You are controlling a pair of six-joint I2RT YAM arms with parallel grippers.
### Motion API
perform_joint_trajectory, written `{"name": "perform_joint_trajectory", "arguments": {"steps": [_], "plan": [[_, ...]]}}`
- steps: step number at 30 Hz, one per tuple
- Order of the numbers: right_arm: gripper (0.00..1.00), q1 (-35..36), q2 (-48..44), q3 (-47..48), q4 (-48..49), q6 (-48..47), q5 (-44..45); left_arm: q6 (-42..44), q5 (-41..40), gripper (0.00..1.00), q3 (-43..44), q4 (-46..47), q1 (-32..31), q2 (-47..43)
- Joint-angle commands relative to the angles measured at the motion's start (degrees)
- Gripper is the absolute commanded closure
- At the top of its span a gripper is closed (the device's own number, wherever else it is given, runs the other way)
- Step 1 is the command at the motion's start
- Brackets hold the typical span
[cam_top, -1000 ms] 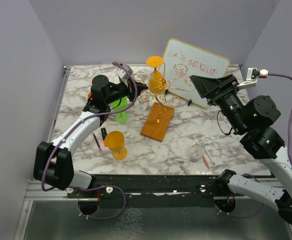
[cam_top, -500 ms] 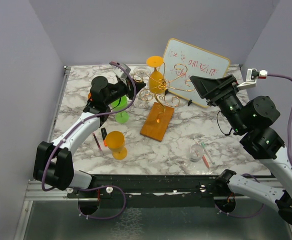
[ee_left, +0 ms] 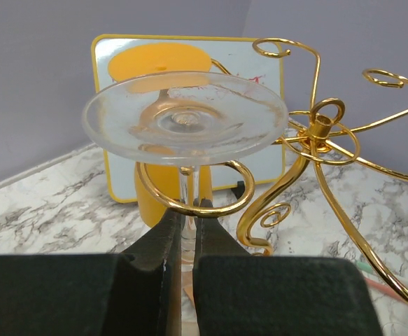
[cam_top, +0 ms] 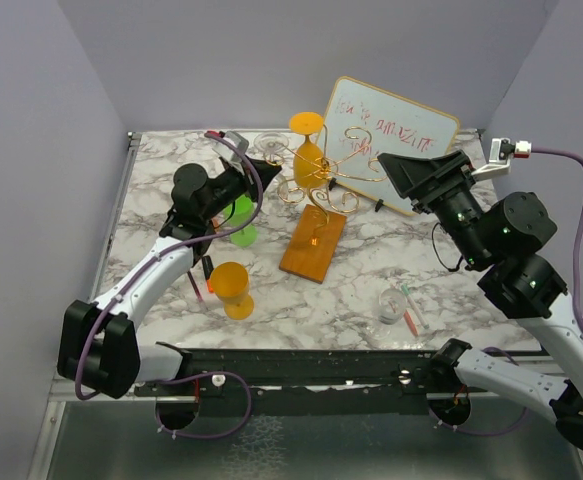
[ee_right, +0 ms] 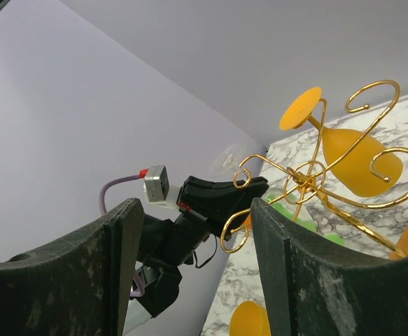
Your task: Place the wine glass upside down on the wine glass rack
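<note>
My left gripper (ee_left: 188, 211) is shut on the stem of a clear wine glass (ee_left: 185, 115), held upside down with its round foot on top. The foot sits just above a curled arm of the gold wine glass rack (ee_left: 315, 133), and the stem crosses that curl. In the top view the left gripper (cam_top: 262, 173) is at the rack's (cam_top: 323, 182) left side, above its wooden base (cam_top: 314, 243). An orange glass (cam_top: 309, 160) hangs upside down on the rack. My right gripper (cam_top: 411, 172) is open and empty, raised to the right of the rack.
A green glass (cam_top: 239, 215) and an orange glass (cam_top: 233, 288) stand on the marble table left of the base. A whiteboard (cam_top: 396, 140) leans behind the rack. A clear cup with pens (cam_top: 395, 303) lies front right. Markers (cam_top: 201, 275) lie front left.
My left arm has drawn back a little to the left with the clear glass still in it. The right arm has barely moved.
</note>
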Motion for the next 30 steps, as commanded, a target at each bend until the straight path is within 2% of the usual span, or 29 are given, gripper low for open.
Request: {"name": "perform_joint_trajectory", "arguments": {"steps": [1,12,19,21,25,30], "plan": [[0.33,0.0,-0.4,-0.8,-1.5,0.7,1.1,0.8,3.2,1.0,-1.7,4.6,-0.2,-2.3],[0.33,0.0,-0.6,-1.3,-1.6,1.2,1.1,3.9,9.9,0.98,-4.6,6.5,-0.2,-3.6],[0.33,0.0,-0.4,-1.5,-2.0,1.2,1.1,3.1,10.4,0.75,-5.4,6.5,-0.2,-2.9],[0.33,0.0,-0.5,-1.5,-2.2,1.2,1.1,2.6,9.9,0.64,-6.0,6.5,-0.2,-3.0],[0.33,0.0,-0.5,-1.5,-2.4,1.3,1.0,1.6,8.0,0.49,-7.4,6.5,-0.2,-4.2],[0.33,0.0,-0.8,-1.7,-4.3,1.4,1.1,0.4,5.6,0.38,-9.8,6.5,-0.2,-7.8]]}}
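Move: Your left gripper already pinches the stem of the clear wine glass, foot upward. The rack's left hook is roughly 2 cm back, 1 cm left and 3 cm above the left hand; the rack's centre is about 10 cm right and 2 cm back, the hanging yellow glass some 7 cm ahead and 7 cm right. On the table below, the green glass stands about 7 cm left and 1 cm back. From the right hand that hook lies some 11 cm ahead, 19 cm left and 13 cm lower. Draw the left gripper back about 2 cm while sinking nearly as far, yawing slightly clockwise, to bring the upturned glass's foot down onto the rack's left hook. Then open the fingers to a bit over half, letting go of the stem, while easing roughly another centimetre back. ##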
